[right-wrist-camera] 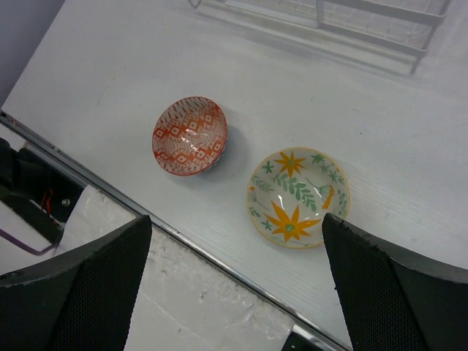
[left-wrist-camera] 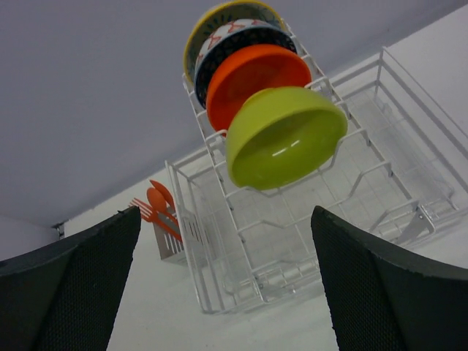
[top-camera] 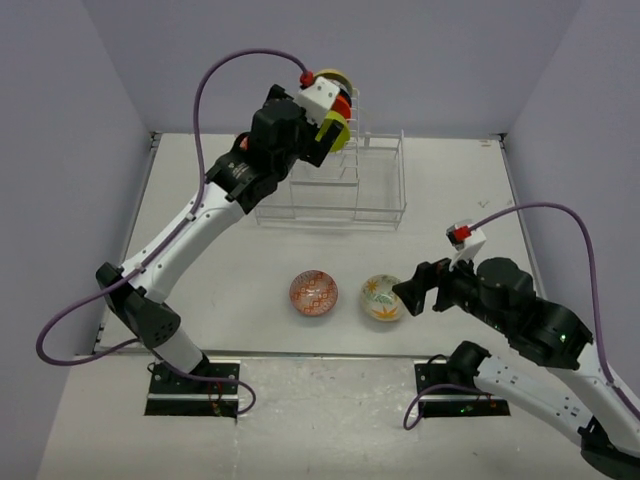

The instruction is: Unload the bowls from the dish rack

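Observation:
Several bowls stand on edge in a row midway along the dish rack [left-wrist-camera: 292,219]: a lime green bowl [left-wrist-camera: 285,135] nearest me, then a plain orange bowl [left-wrist-camera: 252,73], a blue patterned bowl [left-wrist-camera: 228,42] and a yellow-rimmed bowl [left-wrist-camera: 219,13]. My left gripper [left-wrist-camera: 227,292] is open, close in front of the lime bowl and apart from it. On the table lie a red-white patterned bowl [right-wrist-camera: 190,135] and an orange-leaf bowl [right-wrist-camera: 297,196]. My right gripper [right-wrist-camera: 234,285] hangs open and empty well above the leaf bowl's near side.
Orange utensils [left-wrist-camera: 157,205] stand in the rack's small side cup. The rack [top-camera: 350,185] sits at the back centre of the table, and the two loose bowls [top-camera: 314,292] [top-camera: 382,297] lie near the table's front edge [right-wrist-camera: 219,259].

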### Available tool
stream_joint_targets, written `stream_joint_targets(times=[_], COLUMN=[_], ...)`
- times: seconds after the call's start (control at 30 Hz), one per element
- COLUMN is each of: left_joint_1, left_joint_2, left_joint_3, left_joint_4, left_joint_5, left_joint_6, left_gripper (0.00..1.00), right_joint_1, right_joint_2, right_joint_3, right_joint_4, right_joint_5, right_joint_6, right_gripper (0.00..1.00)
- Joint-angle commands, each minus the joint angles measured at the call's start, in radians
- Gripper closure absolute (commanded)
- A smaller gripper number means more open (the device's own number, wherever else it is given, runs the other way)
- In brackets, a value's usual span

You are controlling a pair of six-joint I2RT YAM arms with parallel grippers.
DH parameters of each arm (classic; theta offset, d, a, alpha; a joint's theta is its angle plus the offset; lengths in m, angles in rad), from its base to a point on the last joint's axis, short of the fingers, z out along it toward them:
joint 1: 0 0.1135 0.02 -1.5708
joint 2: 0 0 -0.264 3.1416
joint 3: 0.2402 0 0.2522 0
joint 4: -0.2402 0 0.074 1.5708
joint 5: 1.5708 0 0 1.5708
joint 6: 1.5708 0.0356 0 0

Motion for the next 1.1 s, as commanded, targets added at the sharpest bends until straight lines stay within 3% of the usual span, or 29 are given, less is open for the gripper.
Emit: stream_joint_targets(times=[0.0, 0.13, 0.57, 0.73, 1.0, 1.07], left_joint_1=[-0.002, -0.001, -0.002, -0.001, -0.001, -0.001], left_joint_2=[0.084, 0.161, 0.149, 0.155, 0.163, 0.166], left_joint_3=[0.046, 0.091, -0.122, -0.170, -0.182, -0.183], left_joint_4=[0.153, 0.144, 0.509, 0.584, 0.623, 0.632], left_joint_5=[0.045, -0.001, -0.059, -0.045, -0.034, -0.044], left_joint_6=[0.154, 0.205, 0.487, 0.585, 0.619, 0.628], left_gripper=[0.03, 0.08, 0.16, 0.31, 0.45, 0.57], right_joint_1=[-0.002, -0.002, -0.002, -0.002, -0.002, -0.002], right_joint_2=[-0.070, -0.136, -0.170, -0.165, -0.144, -0.141], right_joint_3=[-0.008, -0.008, 0.001, 0.013, 0.019, 0.018], right_joint_4=[0.013, 0.010, -0.009, -0.009, -0.004, -0.001], right_joint_5=[-0.016, -0.018, -0.042, -0.047, -0.047, -0.042], right_joint_6=[0.015, 0.013, 0.004, 0.004, -0.013, -0.016], right_gripper=[0.01, 0.01, 0.01, 0.01, 0.01, 0.01])
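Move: The green bowl, front one in the rack's row, lies about 11 cm ahead of the left hand, 7 cm to its right and 8 cm below. The solid orange bowl stands some 4 cm beyond the green one and about level with it. The utensil holder is roughly 10 cm ahead of the left hand, 13 cm to its left and 26 cm below. From the right hand the green bowl is about 37 cm ahead, 15 cm left and slightly higher. Forward about 8 cm, down and a little right, the left hand goes to the green bowl's upper left rim, slowing after a quick first half and rising slightly at the end. It rolls left side up some 25 degrees, tips its fingers upward and closes to about half open around the rim; a touch can't be made out. The right hand, empty and open, backs off and up from the flowered bowl. ##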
